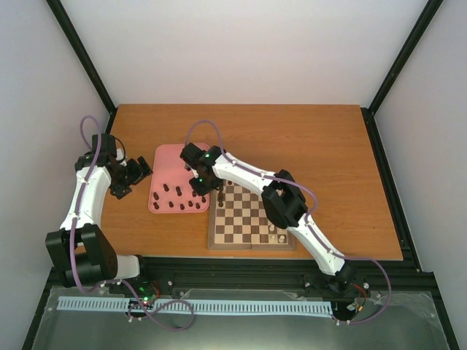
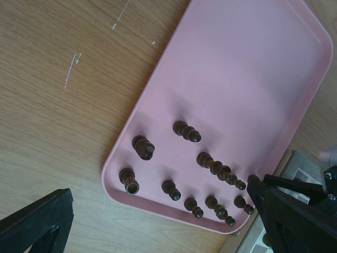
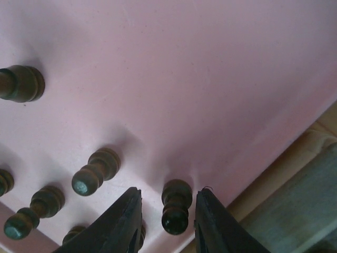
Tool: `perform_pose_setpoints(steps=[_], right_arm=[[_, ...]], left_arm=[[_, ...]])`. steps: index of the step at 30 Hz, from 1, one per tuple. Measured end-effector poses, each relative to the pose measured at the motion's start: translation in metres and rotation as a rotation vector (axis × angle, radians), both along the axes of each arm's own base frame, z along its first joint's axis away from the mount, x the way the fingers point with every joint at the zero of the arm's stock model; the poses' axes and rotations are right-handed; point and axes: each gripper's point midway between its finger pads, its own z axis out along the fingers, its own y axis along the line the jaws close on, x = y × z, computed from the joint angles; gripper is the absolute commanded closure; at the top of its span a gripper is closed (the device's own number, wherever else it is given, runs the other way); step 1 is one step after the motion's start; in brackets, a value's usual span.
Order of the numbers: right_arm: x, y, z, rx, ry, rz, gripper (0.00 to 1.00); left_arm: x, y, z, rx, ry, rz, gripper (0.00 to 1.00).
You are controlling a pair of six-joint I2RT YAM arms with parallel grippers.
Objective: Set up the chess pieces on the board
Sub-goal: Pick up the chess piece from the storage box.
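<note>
Several dark brown chess pieces (image 1: 182,198) stand in the near half of a pink tray (image 1: 166,157). My right gripper (image 1: 200,184) hangs low over the tray's right edge, next to the board (image 1: 248,222). In the right wrist view it (image 3: 168,194) is open, its fingers straddling one dark pawn (image 3: 176,206) with a gap on each side. Other pieces (image 3: 95,171) stand to its left. My left gripper (image 1: 136,173) waits wide open over the table left of the tray. Its wrist view shows the pieces (image 2: 184,130) standing on the tray (image 2: 237,68).
A few dark pieces (image 1: 219,192) stand at the board's far left corner, and cream-white ones (image 1: 276,235) at its near right corner. The right arm stretches diagonally over the board. Black frame posts rise at the table's back corners.
</note>
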Motion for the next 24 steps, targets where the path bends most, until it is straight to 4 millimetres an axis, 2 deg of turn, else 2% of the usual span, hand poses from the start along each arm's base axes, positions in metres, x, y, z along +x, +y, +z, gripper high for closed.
perform_pose_setpoints(steps=[6,15,21,24], right_arm=[[0.001,0.002,-0.003,-0.005,0.003,0.002,0.71],[0.001,0.001,-0.002,-0.009,0.002,0.015,0.93],[0.002,0.003,0.001,-0.002,-0.008,0.024,0.94],[0.007,0.008,0.010,0.018,-0.029,0.025,0.94]], left_arm=[[0.000,0.000,0.000,0.001,0.001,0.001,0.00],[0.000,0.000,-0.002,0.000,0.006,0.001,0.00],[0.000,0.001,-0.004,-0.001,0.013,0.001,0.00],[0.001,0.001,-0.003,-0.001,0.012,0.001,0.00]])
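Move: The dark chess piece stands between the right hand's parted fingers, near the storage box's right side, its middle only about 1 cm below the hand point. From it, a second dark piece is some 3 cm to the left and 1 cm nearer the base, a third about 3 cm straight back, and the chess board's middle roughly 15 cm right and 6 cm back. From the left hand, the piece lies about 21 cm right, 3 cm ahead and 12 cm down. The right hand stays almost still around the dark piece, fingers pointing down into the storage box, and closes them from about a third open until both tips pinch its upper part, one from each side. Holding that grip, it then starts to rise, about 1 cm by the end and still gathering way, easing slightly left and forward as it goes, with the wrist practically unturned. ##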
